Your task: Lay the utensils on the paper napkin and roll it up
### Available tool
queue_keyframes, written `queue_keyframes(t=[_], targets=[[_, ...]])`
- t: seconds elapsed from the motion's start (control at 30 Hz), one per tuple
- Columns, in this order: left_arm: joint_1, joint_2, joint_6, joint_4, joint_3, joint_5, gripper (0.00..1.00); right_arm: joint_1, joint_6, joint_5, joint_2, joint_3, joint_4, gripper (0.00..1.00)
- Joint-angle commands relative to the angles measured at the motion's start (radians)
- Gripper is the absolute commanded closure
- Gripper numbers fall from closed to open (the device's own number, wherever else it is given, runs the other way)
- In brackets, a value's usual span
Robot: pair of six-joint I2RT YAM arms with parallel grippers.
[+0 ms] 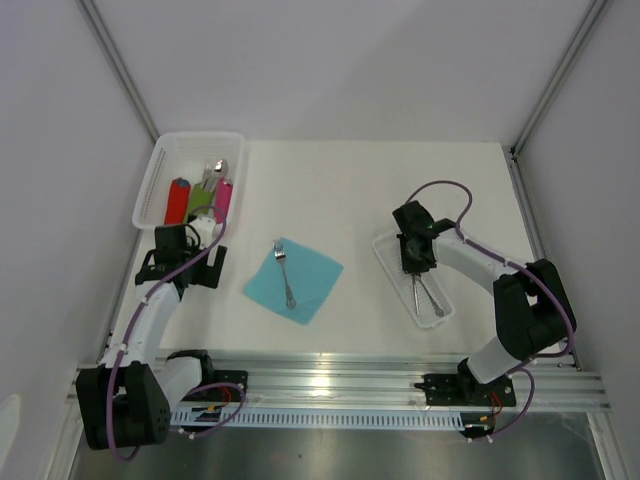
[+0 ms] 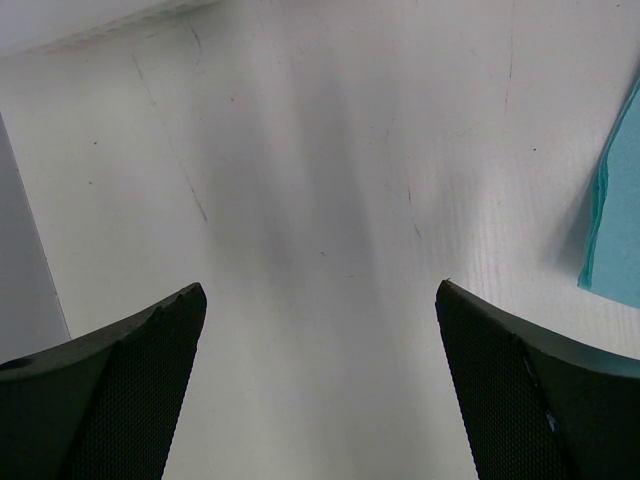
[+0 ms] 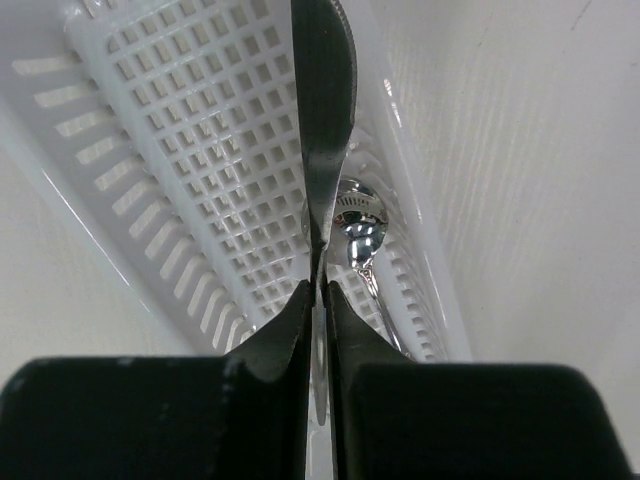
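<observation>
The teal paper napkin (image 1: 300,282) lies flat in the middle of the table with a silver fork (image 1: 285,273) across it; its corner shows in the left wrist view (image 2: 615,215). My left gripper (image 1: 190,256) (image 2: 320,295) is open over bare table, left of the napkin, with nothing in it. My right gripper (image 1: 416,262) (image 3: 321,285) reaches down into the white slotted tray (image 1: 388,255) (image 3: 170,150) and is shut on a table knife with the flat of its blade showing. A shiny spoon (image 3: 358,215) lies in the tray just right of it. The handles of both show in the tray's near end.
A white basket (image 1: 160,175) at the back left holds red, green and pink rolled napkins (image 1: 178,200) with cutlery tips poking out. Grey walls close in both sides. A metal rail (image 1: 330,380) runs along the near edge.
</observation>
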Motion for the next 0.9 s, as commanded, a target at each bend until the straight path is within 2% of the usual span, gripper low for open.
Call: queue_keyframes(t=[0.0, 0.33, 0.47, 0.5, 0.6, 0.73, 0.87], targets=[[0.007, -0.016, 0.001, 0.031, 0.001, 0.020, 0.01, 0.013, 0.004, 0.065, -0.089, 0.053, 0.014, 1.00], [0.007, -0.024, 0.000, 0.029, -0.003, 0.026, 0.00, 0.048, 0.060, 0.149, -0.151, 0.120, 0.023, 1.00], [0.007, -0.027, -0.002, 0.032, -0.003, 0.034, 0.00, 0.182, 0.152, 0.159, -0.110, 0.224, 0.035, 1.00], [0.007, -0.028, -0.003, 0.031, -0.006, 0.037, 0.01, 0.253, 0.169, 0.157, -0.059, 0.278, 0.041, 1.00], [0.007, -0.030, -0.005, 0.031, -0.003, 0.043, 0.00, 0.351, 0.229, 0.117, 0.048, 0.365, 0.076, 1.00], [0.007, -0.042, -0.002, 0.029, -0.011, 0.054, 0.00, 0.431, 0.267, 0.039, 0.313, 0.549, 0.060, 1.00], [0.007, -0.054, 0.004, 0.041, -0.026, 0.069, 0.01, 0.471, 0.289, -0.016, 0.476, 0.736, 0.000, 1.00]])
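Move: The knife is already gripped in the right hand, low over the basket, whose middle lies about 2 cm back from the hand and 3 cm below. The napkin's middle is some 29 cm to that hand's left, 2 cm back and 4 cm down, with the fork on it about 31 cm left and 1 cm back; the spoon is 6 cm back and 4 cm right. From the left hand, the napkin is roughly 26 cm to the right, level with it, 8 cm down. Keeping the knife pinched with its blade forward and handle back, the right hand first lifts it clear of the basket, nearly straight up by some 6 cm with a slight forward drift while the fingertips tilt outward. It then sweeps about 26 cm left in a shallow arc, still rising at first, and ends by sinking some 5 cm towards the napkin beside the fork, the hand rolling left side up and turning counter-clockwise. ##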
